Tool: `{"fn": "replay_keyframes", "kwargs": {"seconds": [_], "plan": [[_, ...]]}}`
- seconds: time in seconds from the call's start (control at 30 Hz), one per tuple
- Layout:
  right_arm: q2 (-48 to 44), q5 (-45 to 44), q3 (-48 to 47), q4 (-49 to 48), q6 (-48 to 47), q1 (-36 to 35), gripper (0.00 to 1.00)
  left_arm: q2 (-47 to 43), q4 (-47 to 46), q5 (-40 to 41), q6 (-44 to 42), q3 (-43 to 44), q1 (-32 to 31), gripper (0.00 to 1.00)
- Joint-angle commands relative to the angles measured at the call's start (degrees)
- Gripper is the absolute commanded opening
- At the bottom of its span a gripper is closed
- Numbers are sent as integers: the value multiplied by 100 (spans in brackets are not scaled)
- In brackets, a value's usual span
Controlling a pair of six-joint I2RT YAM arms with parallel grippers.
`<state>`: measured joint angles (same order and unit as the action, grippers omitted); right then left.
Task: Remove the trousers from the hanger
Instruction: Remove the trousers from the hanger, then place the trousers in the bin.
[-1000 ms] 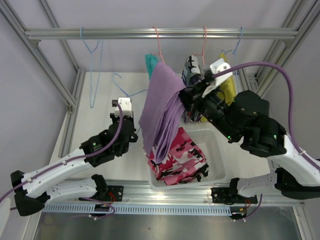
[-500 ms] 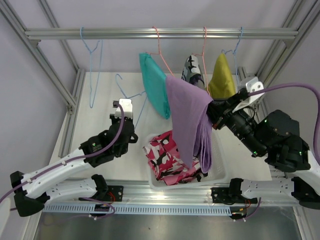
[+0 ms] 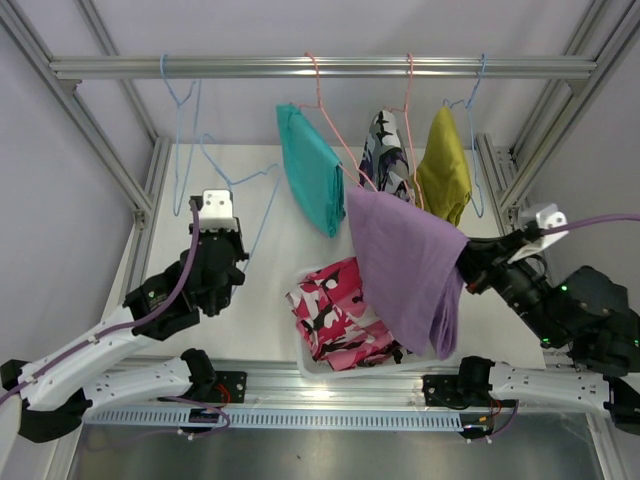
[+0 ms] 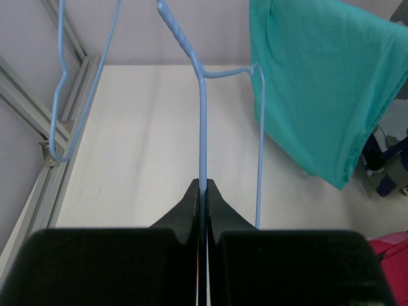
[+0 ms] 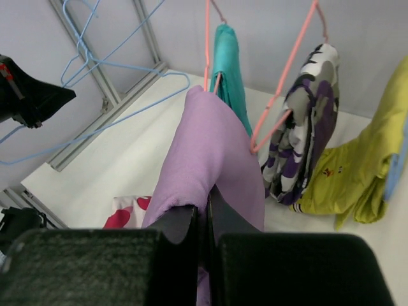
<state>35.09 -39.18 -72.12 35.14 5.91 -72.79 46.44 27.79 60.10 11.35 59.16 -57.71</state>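
My right gripper point(image 3: 466, 268) is shut on the lilac trousers point(image 3: 410, 262), which hang from it over the white basket point(image 3: 448, 352); they fill the middle of the right wrist view point(image 5: 213, 146), still against the pink hanger point(image 5: 274, 124). The pink camouflage trousers point(image 3: 335, 315) lie in the basket. The teal trousers point(image 3: 311, 170), purple camouflage trousers point(image 3: 385, 150) and mustard trousers point(image 3: 443, 170) hang on hangers from the rail point(image 3: 320, 67). My left gripper point(image 3: 222, 235) is shut on a bare blue hanger point(image 4: 203, 127), its wire pinched between the jaws.
Another empty blue hanger point(image 3: 183, 120) hangs at the rail's left. Frame posts point(image 3: 95, 130) stand on both sides. The teal trousers point(image 4: 319, 83) hang just right of the held blue hanger in the left wrist view.
My right gripper has pulled the lilac trousers right and toward me, over the basket. My left gripper has moved left and back with the blue hanger.
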Motion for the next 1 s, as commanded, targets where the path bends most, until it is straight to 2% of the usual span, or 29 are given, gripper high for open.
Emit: {"fn": "replay_keyframes", "kwargs": {"seconds": [0.0, 0.3, 0.43, 0.6, 0.7, 0.83, 0.87, 0.9, 0.97], "plan": [[-388, -380, -259, -7, 200, -7, 0, 58, 156, 152, -28, 280, 41, 1], [-609, -171, -251, 319, 314, 2, 0, 76, 411, 99, 244, 307, 23, 0], [-425, 340, 380, 29, 472, 2, 0, -11, 569, 116, 350, 228, 6, 0], [84, 1156, 1488, -1024, 937, 2, 0, -318, 631, 90, 420, -70, 6, 1], [769, 1710, 2007, -1736, 1166, -59, 0, -416, 727, 64, 499, -141, 6, 1], [1885, 1993, 2342, -2616, 1447, -348, 0, -451, 833, -15, 613, -176, -3, 0], [2322, 2063, 2351, -2869, 1491, -410, 1, -442, 833, -24, 614, -159, 6, 0], [2518, 2098, 2299, -2968, 1509, -463, 8, -442, 833, -33, 605, -167, 6, 0], [2870, 2177, 2229, -3100, 1579, -560, 31, -407, 807, -68, 587, -150, -3, 0]]}}
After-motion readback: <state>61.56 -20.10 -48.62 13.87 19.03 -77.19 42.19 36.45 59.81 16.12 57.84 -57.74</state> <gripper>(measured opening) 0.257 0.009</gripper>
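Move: The lilac trousers already hang clear of their hanger in the right fingers; the white basket they go to has its middle roughly 6 cm ahead of that hand, 8 cm to its left and 39 cm below. The red camo trousers in the basket lie about 8 cm farther left, the teal trousers hang some 32 cm ahead and 23 cm left, the purple camo ones 33 cm ahead and 6 cm left. From the left hand the basket is about 30 cm right, 2 cm back and 30 cm below. The right hand, still pinching the lilac trousers, first draws about 5 cm to the right, then turns and swings them fast left and down over the basket, some 23 cm left and 22 cm down, while the fingers tip down and the hand turns counter-clockwise by about 20 degrees each, and only at the very end do the fingers begin to part over the basket's near left part. The left hand keeps its grip on the emptied blue hanger and drifts slightly left, down and back. ##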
